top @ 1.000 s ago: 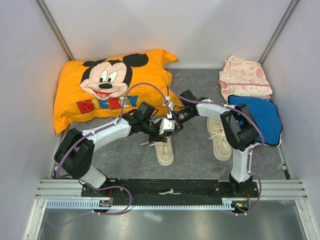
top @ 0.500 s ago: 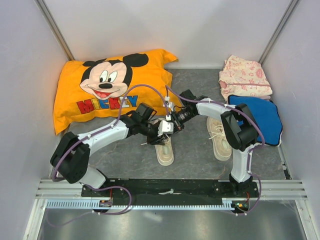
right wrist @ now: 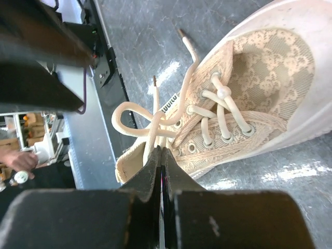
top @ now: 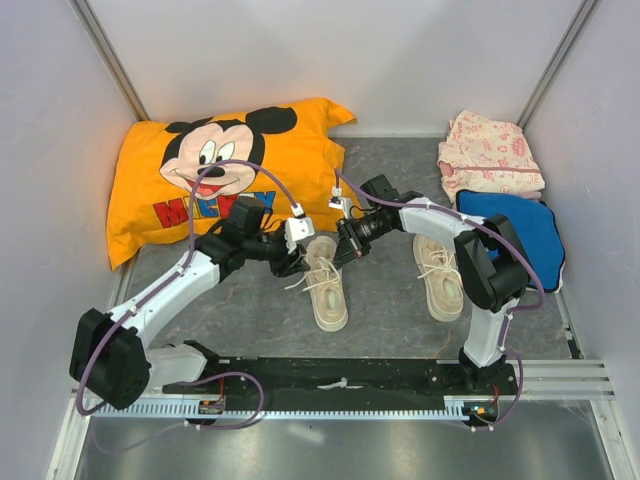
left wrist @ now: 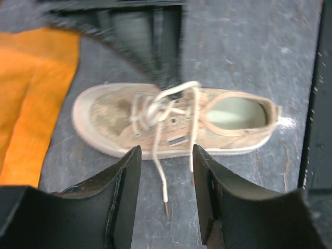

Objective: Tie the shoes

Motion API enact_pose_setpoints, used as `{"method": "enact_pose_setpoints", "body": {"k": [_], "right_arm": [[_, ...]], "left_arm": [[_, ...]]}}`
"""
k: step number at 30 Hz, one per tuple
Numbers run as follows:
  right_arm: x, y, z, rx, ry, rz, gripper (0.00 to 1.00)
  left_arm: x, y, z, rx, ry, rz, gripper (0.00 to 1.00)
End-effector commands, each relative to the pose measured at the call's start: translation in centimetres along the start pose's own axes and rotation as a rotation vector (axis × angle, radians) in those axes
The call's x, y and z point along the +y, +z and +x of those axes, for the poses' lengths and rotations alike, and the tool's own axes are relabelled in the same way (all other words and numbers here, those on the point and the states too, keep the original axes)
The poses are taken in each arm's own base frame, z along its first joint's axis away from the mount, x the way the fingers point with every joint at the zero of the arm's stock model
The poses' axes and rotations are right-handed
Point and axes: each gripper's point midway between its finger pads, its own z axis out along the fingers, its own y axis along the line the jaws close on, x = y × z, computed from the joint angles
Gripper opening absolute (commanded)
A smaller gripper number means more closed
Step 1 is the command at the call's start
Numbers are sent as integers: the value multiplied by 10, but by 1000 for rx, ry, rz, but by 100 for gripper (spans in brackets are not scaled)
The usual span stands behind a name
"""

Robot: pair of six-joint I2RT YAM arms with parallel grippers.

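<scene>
Two cream-beige shoes lie on the grey floor, one in the middle and the other to its right. My left gripper hangs just left of the middle shoe, open, with nothing between its fingers. One loose lace end lies on the floor below the gap. My right gripper is over that shoe's tongue. In the right wrist view it is shut on the white lace, beside a loop above the shoe's eyelets.
An orange Mickey pillow lies at the back left, its edge close to the left arm. Folded pink cloth and a blue cloth sit at the right. The black base rail runs along the near edge.
My left gripper has opened, let go of the lace and drawn back to the left off the shoe. The right gripper has closed and stays on the lace over the shoe.
</scene>
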Motion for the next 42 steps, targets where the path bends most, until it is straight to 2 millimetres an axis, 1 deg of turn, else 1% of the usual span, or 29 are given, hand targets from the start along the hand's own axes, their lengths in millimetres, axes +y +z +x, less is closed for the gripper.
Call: {"method": "enact_pose_setpoints", "body": {"k": [1, 3, 4, 6, 9, 12, 17, 20, 22, 23, 25, 26, 28, 29, 31, 35, 38, 42], "right_arm": [[6, -5, -9, -49, -45, 28, 0], [4, -4, -8, -47, -38, 34, 0], [3, -4, -8, -46, -37, 37, 0], [3, -4, -8, -48, -38, 41, 0], [2, -4, -6, -46, -33, 44, 0], [3, -4, -5, -45, -34, 45, 0], [3, -4, -5, -46, -33, 47, 0], [3, -4, -5, -47, -38, 47, 0], [3, -5, -4, -46, -36, 53, 0], [3, -5, -4, -47, -35, 55, 0], [2, -6, -3, -48, -35, 66, 0], [1, -8, -3, -52, -38, 80, 0], [-3, -10, 0, -52, -36, 101, 0], [-6, -11, 3, -53, -28, 123, 0], [-9, -14, 5, -56, -24, 138, 0], [-13, -19, 15, -53, -15, 163, 0], [-16, -23, 20, -52, -17, 176, 0], [-21, -27, 27, -50, -8, 197, 0]], "left_arm": [[24, -1, -22, -67, -101, -43, 50], [27, 2, -29, -84, -94, -31, 51], [26, 7, -28, -86, -105, -6, 51], [28, 11, -34, -106, -95, 12, 51], [24, 19, -37, -128, -83, 57, 51], [20, 27, -36, -123, -74, 87, 51], [19, 38, -28, -102, -79, 116, 50], [19, 43, -27, -97, -78, 126, 43], [18, 45, -25, -90, -88, 132, 30], [18, 45, -23, -83, -95, 134, 21], [15, 42, -23, -77, -87, 136, 13], [12, 41, -19, -68, -90, 140, 8], [8, 35, -16, -58, -82, 137, 4], [4, 33, -11, -48, -89, 138, 1], [-4, 28, -4, -32, -87, 137, 2], [-11, 20, 8, -2, -85, 119, 2], [-12, 16, 14, 15, -95, 94, 1], [-7, 11, 20, 38, -116, 47, 2]]}}
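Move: The bit of lace for the open left hand to pinch lies about 3 cm to its right, 2 cm ahead and 2 cm below; the lace knot is some 5 cm right, 1 cm ahead, 5 cm down, the shoe opening 6 cm back and 6 cm right, 8 cm lower. From the right hand, already pinching a lace loop, the knot is about 3 cm left, 2 cm ahead, 3 cm below. Left hand reaches about 5 cm right, down and forward, pinches lace, then draws back-left while right pulls rightward, still gripping. ##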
